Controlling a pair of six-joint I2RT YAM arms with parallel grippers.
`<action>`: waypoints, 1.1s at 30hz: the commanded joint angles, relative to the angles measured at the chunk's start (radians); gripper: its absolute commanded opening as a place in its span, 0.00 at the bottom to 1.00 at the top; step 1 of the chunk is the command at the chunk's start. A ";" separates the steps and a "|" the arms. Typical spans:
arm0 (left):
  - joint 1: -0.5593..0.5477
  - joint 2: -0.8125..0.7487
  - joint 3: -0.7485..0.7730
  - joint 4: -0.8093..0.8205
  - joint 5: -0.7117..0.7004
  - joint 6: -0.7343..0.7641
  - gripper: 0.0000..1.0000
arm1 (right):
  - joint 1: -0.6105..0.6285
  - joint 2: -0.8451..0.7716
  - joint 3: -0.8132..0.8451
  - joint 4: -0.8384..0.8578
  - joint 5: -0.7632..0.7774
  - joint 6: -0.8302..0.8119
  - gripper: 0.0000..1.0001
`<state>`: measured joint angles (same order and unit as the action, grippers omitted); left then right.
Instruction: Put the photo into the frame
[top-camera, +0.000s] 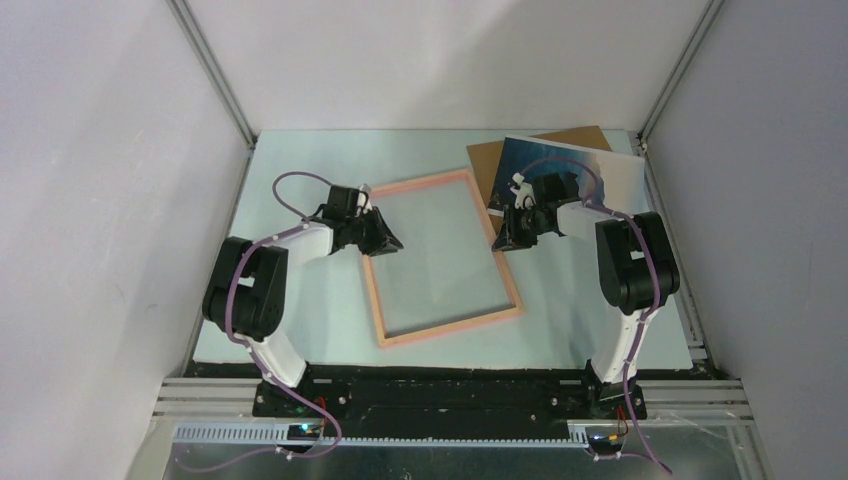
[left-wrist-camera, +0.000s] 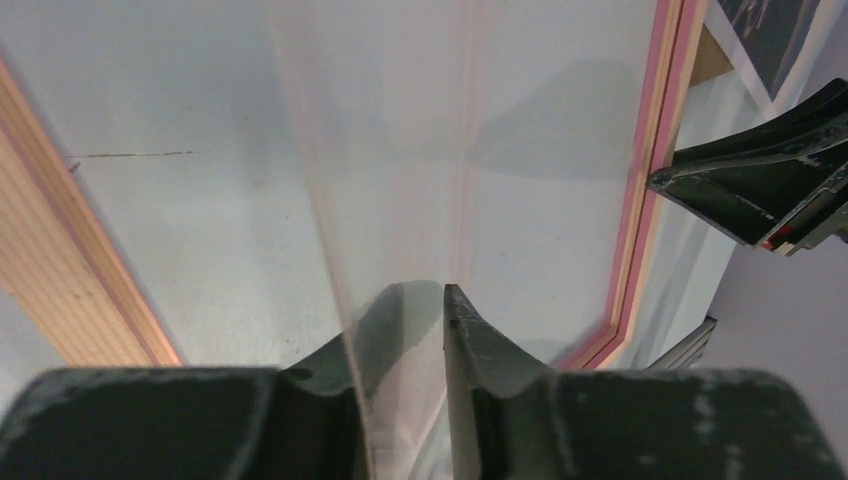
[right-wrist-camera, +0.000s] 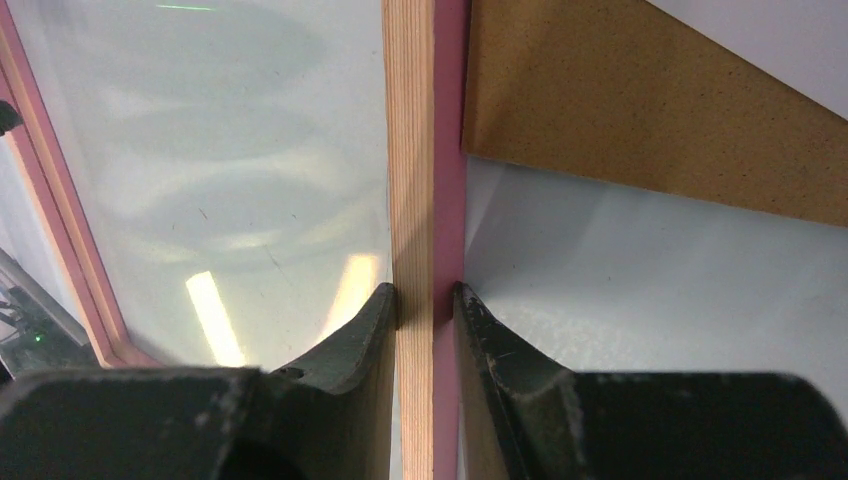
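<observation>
The pink frame (top-camera: 445, 325) lies flat in the middle of the table, with a clear pane (top-camera: 440, 260) inside it. The photo (top-camera: 590, 175), a blue seascape, rests at the back right, outside the frame. My right gripper (top-camera: 505, 235) is shut on the frame's right rail (right-wrist-camera: 425, 150), and its fingertips (right-wrist-camera: 462, 300) press both sides. My left gripper (top-camera: 385, 238) is at the frame's left rail. In the left wrist view its jaws (left-wrist-camera: 425, 295) stand apart, and the thin clear pane (left-wrist-camera: 400, 150) rises between them. The far rail (left-wrist-camera: 650, 150) and a corner of the photo (left-wrist-camera: 770, 30) show there.
A plain brown backing board (top-camera: 490, 165) lies under the photo at the back right, and its edge (right-wrist-camera: 650, 110) shows just beyond the gripped rail. White walls close in the left, right and back. Metal rails run along the near edge.
</observation>
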<state>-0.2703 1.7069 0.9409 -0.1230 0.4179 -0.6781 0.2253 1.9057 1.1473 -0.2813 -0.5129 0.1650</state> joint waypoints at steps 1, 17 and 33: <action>-0.014 0.003 0.039 0.017 -0.016 0.032 0.31 | 0.005 0.012 0.021 -0.016 -0.028 0.009 0.25; -0.018 -0.020 0.036 0.004 -0.041 0.044 0.86 | 0.002 0.008 0.020 -0.019 -0.023 0.007 0.26; -0.021 -0.063 0.044 -0.032 -0.093 0.065 1.00 | 0.000 0.006 0.020 -0.019 -0.024 0.005 0.26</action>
<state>-0.2825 1.7054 0.9409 -0.1459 0.3645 -0.6456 0.2249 1.9057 1.1473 -0.2817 -0.5129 0.1650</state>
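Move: The clear sheet lies over the frame, its middle roughly 8 cm to the right of the left hand, 1 cm nearer the base and 3 cm below; its raised left edge is right by those fingertips. The frame's left rail has its middle about 4 cm left, 4 cm back and 3 cm down. From the right hand, the sheet's middle is about 11 cm left and 1 cm back at about its height, and the brown board 9 cm right and 13 cm ahead. The left hand stays almost in place just inside the left rail, at the left edge of the clear sheet, and spreads its slightly parted fingers steadily to fully open, sinking by only about half a centimetre with hardly any turn of the wrist. Meanwhile the right hand stands still and keeps its pinch on the frame's right rail, holding the frame in place. ##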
